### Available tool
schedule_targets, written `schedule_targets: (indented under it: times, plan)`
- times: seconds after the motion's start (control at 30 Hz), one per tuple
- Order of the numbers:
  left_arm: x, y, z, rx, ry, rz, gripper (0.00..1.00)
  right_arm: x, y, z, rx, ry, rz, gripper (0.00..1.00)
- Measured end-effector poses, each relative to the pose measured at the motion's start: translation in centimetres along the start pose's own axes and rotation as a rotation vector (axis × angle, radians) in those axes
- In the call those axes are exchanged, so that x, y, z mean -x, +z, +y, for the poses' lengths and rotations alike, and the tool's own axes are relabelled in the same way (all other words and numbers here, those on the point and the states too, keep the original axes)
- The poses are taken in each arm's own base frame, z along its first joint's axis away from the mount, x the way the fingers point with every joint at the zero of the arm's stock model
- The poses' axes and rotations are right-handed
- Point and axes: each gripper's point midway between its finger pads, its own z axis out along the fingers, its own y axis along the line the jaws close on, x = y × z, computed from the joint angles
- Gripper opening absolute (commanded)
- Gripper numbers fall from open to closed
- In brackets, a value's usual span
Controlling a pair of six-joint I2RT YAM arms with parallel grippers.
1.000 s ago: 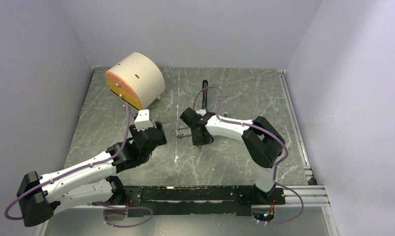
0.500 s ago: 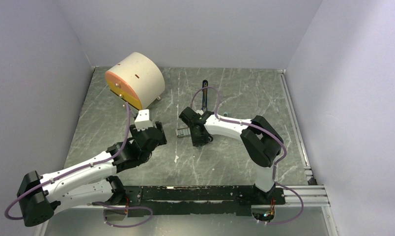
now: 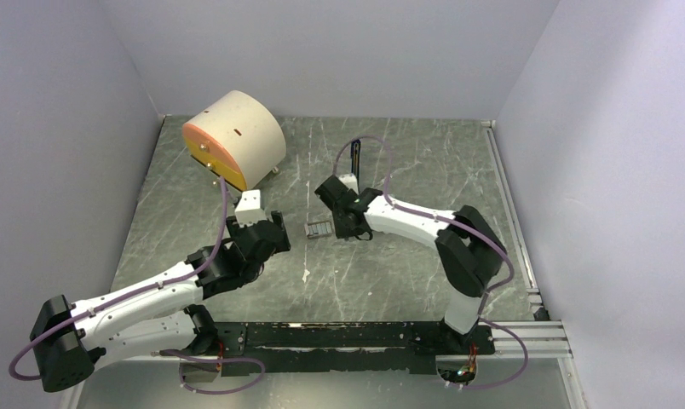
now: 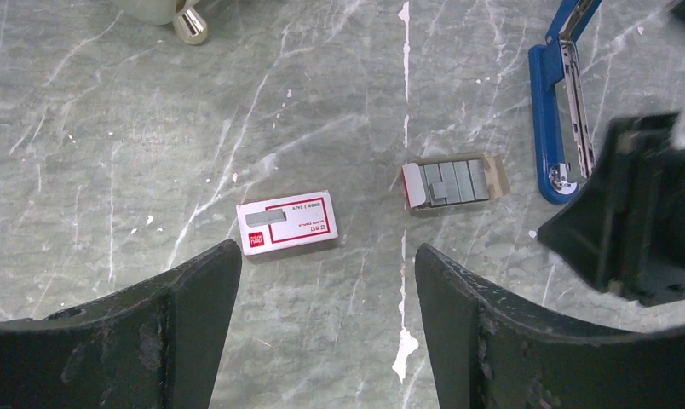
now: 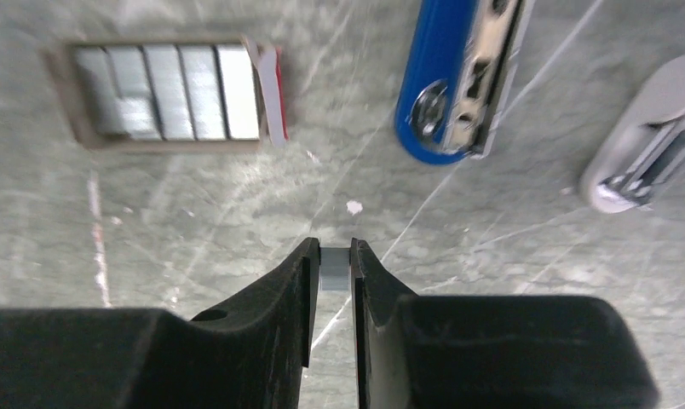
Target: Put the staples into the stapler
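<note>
In the right wrist view my right gripper (image 5: 333, 257) is shut on a short silvery strip of staples (image 5: 333, 267), held just above the table. An open cardboard tray with more staples (image 5: 169, 92) lies ahead to the left. The blue stapler (image 5: 452, 78) lies open ahead to the right, its metal channel showing. The left wrist view shows my left gripper (image 4: 326, 266) open and empty, well above the table. A red-and-white box (image 4: 286, 221) lies just beyond it. Farther right are the tray (image 4: 452, 181) and the stapler (image 4: 561, 111).
A large beige cylinder with an orange face (image 3: 234, 149) stands at the back left. A light-grey oblong piece (image 5: 646, 145) lies right of the stapler. The black body of the right gripper (image 4: 637, 213) fills the right side of the left wrist view.
My right gripper has closed on a staple strip and moved from the tray toward the back, nearer the stapler. The left arm has stayed still.
</note>
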Motion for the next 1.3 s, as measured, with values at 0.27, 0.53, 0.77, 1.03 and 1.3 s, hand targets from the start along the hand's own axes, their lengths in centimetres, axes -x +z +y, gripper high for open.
schedule_targets:
  times: [0.27,0.53,0.77,1.03,1.3]
  plan:
    - [-0.5,-0.1,-0.7,-0.032,-0.010,0.032,0.79,7.8,-3.0,-3.2,0.005,0.136,-0.246,0.23]
    - [-0.6,0.2,-2.5,-0.085,-0.064,0.071,0.79,11.3,-2.0,-6.8,-0.023,0.215,-0.324,0.23]
    - [-1.6,0.8,-4.3,-0.135,-0.117,0.128,0.77,11.5,0.2,-6.9,-0.014,0.207,-0.307,0.23]
    - [-2.8,1.1,-5.5,-0.168,-0.144,0.184,0.77,10.8,2.3,-6.3,-0.006,0.196,-0.273,0.23]
    - [-2.9,1.0,-5.8,-0.180,-0.156,0.191,0.77,10.8,3.2,-6.1,-0.006,0.193,-0.261,0.23]
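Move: Ahead of the right hand, which already pinches a small staple strip, the opened stapler's channel has its middle about 10 cm out, 3 cm to the right and 3 cm lower. The tray of staples lies some 4 cm ahead and 6 cm left of that hand; the white-and-blue tool is about 5 cm ahead and 10 cm right, both on the table. From the empty left hand the channel is roughly 13 cm ahead, 19 cm right and 13 cm below. Carrying the pinched strip, the right hand swings up about 7 cm and forward some 12 cm, slightly right, then sinks about 5 cm towards the stapler's open channel while its fingertips tilt outward and turn a little clockwise. The open left hand slides about 6 cm right towards the tray, dipping slightly and rolling its left side down. ##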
